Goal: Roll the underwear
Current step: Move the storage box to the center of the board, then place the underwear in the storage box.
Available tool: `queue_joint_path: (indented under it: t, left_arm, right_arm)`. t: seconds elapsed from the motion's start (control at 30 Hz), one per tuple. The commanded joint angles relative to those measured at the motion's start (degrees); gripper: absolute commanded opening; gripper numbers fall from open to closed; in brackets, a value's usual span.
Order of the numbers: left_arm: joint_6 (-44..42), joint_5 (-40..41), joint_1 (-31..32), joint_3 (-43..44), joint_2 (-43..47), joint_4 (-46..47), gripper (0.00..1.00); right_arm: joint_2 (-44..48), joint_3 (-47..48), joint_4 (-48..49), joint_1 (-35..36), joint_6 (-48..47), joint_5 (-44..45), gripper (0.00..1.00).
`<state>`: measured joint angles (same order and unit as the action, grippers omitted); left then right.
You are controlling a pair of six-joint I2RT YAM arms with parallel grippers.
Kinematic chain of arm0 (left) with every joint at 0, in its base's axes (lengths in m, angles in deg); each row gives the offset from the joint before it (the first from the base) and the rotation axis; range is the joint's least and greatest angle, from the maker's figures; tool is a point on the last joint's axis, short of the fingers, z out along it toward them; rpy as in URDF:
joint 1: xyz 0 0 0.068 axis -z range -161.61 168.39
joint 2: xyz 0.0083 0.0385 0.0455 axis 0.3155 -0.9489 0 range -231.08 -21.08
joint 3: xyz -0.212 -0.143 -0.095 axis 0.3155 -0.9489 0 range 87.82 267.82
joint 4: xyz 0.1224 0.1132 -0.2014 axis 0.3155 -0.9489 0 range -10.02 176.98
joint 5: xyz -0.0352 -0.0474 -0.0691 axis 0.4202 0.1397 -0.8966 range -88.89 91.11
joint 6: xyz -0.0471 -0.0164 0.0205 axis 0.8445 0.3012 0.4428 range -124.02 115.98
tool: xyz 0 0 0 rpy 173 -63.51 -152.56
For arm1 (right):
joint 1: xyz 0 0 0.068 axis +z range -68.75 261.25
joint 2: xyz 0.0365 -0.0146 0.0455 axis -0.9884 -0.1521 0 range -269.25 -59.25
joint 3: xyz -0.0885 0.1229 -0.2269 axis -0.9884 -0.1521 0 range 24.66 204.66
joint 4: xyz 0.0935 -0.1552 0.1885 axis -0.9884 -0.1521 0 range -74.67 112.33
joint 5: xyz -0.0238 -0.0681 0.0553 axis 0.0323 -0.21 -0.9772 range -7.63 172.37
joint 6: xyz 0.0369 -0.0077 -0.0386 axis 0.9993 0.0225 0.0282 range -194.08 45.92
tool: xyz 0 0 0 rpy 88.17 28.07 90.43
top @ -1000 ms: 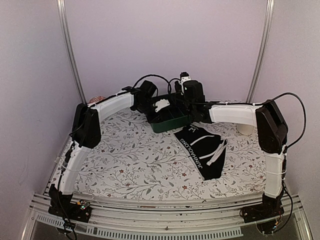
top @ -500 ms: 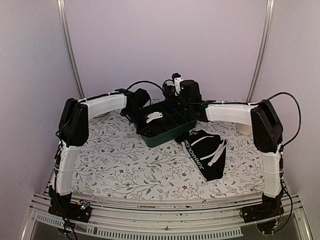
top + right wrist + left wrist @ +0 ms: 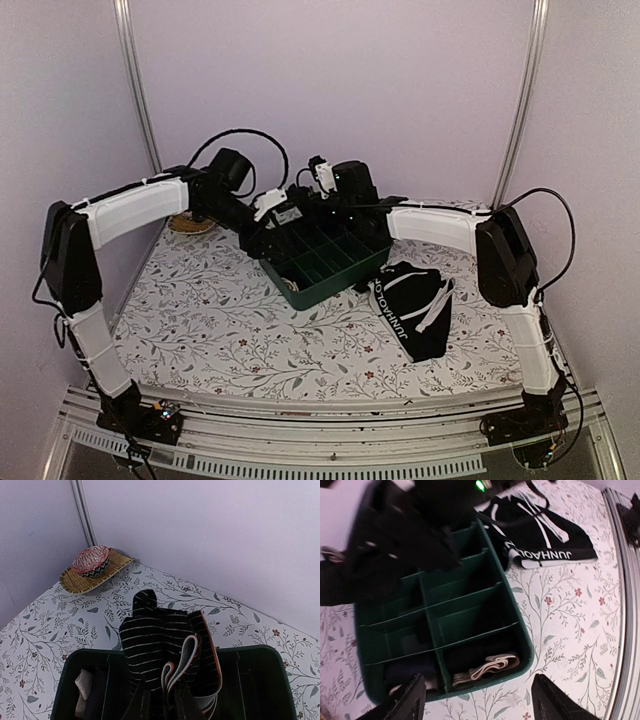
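My right gripper [image 3: 164,702] is shut on a black underwear [image 3: 155,635] with thin white stripes and a grey, orange-edged waistband, held bunched above the green divided tray [image 3: 250,680]. A second black underwear [image 3: 412,305] with white lettering on its waistband lies flat on the table right of the tray [image 3: 325,285], and shows in the left wrist view too [image 3: 545,535]. My left gripper [image 3: 480,700] hangs open over the tray's end wall [image 3: 517,625], nothing between its fingers. In the top view the left gripper [image 3: 262,232] is at the tray's back left and the right gripper [image 3: 338,200] over its back.
Some tray compartments hold rolled fabric, one a pale-banded roll [image 3: 487,666]. A woven tray with a patterned bowl on it [image 3: 92,567] sits in the back left corner [image 3: 188,222]. The table carries a floral cloth [image 3: 220,320]; walls close in behind and at both sides.
My left gripper has opened wide and its arm has swung out to the left. The tray has shifted toward the front left. The right gripper moved left, still holding the striped underwear.
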<state>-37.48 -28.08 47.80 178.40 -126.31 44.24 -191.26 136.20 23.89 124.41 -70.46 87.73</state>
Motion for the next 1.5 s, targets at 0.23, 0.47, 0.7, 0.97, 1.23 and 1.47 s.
queue_joint_path:
  t: [0.23,0.47,0.7,0.97,1.23,1.47]
  left_arm:
    - [10.17,8.91,-9.14,-22.37,16.15,29.55,0.95]
    - [12.32,7.01,-13.35,-17.83,9.71,30.44,0.98]
    - [11.93,4.31,-15.01,-6.76,-2.78,28.25,0.99]
    - [12.75,3.27,-15.70,2.32,-13.86,26.31,0.99]
    - [12.15,2.74,-15.75,5.30,-17.78,25.57,0.97]
    - [9.92,2.67,-15.21,7.10,-19.79,23.44,0.96]
  right_arm:
    - [-10.04,7.31,-3.95,2.61,-0.50,-3.34,0.01]
    - [-11.85,7.86,-5.69,3.52,0.61,-2.39,0.01]
    - [-15.29,11.67,-10.63,3.87,2.37,-0.69,0.01]
    - [-15.88,11.82,-13.59,5.39,2.66,-1.40,0.01]
    - [-15.83,12.10,-18.19,5.70,4.90,-0.16,0.01]
    - [-18.44,14.94,-21.09,5.48,5.44,-0.93,0.01]
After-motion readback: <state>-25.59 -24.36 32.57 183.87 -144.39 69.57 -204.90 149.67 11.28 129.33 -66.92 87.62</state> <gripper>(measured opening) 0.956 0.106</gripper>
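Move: The left hand, just off the storage box, has the box's far-left rim about 14 cm ahead, 3 cm left and 10 cm below; the bowl and tray lie some 18 cm ahead and 20 cm left. The right hand holds the striped underwear, its empty compartment roughly 6 cm left, 1 cm ahead and 15 cm below. The dark roll lies about 6 cm left of that compartment, and the black boxers 27 cm right and 20 cm back from this hand. Right lowers the held underwear about 10 cm into its compartment; left, opening wider, swings 18 cm forward and left. ##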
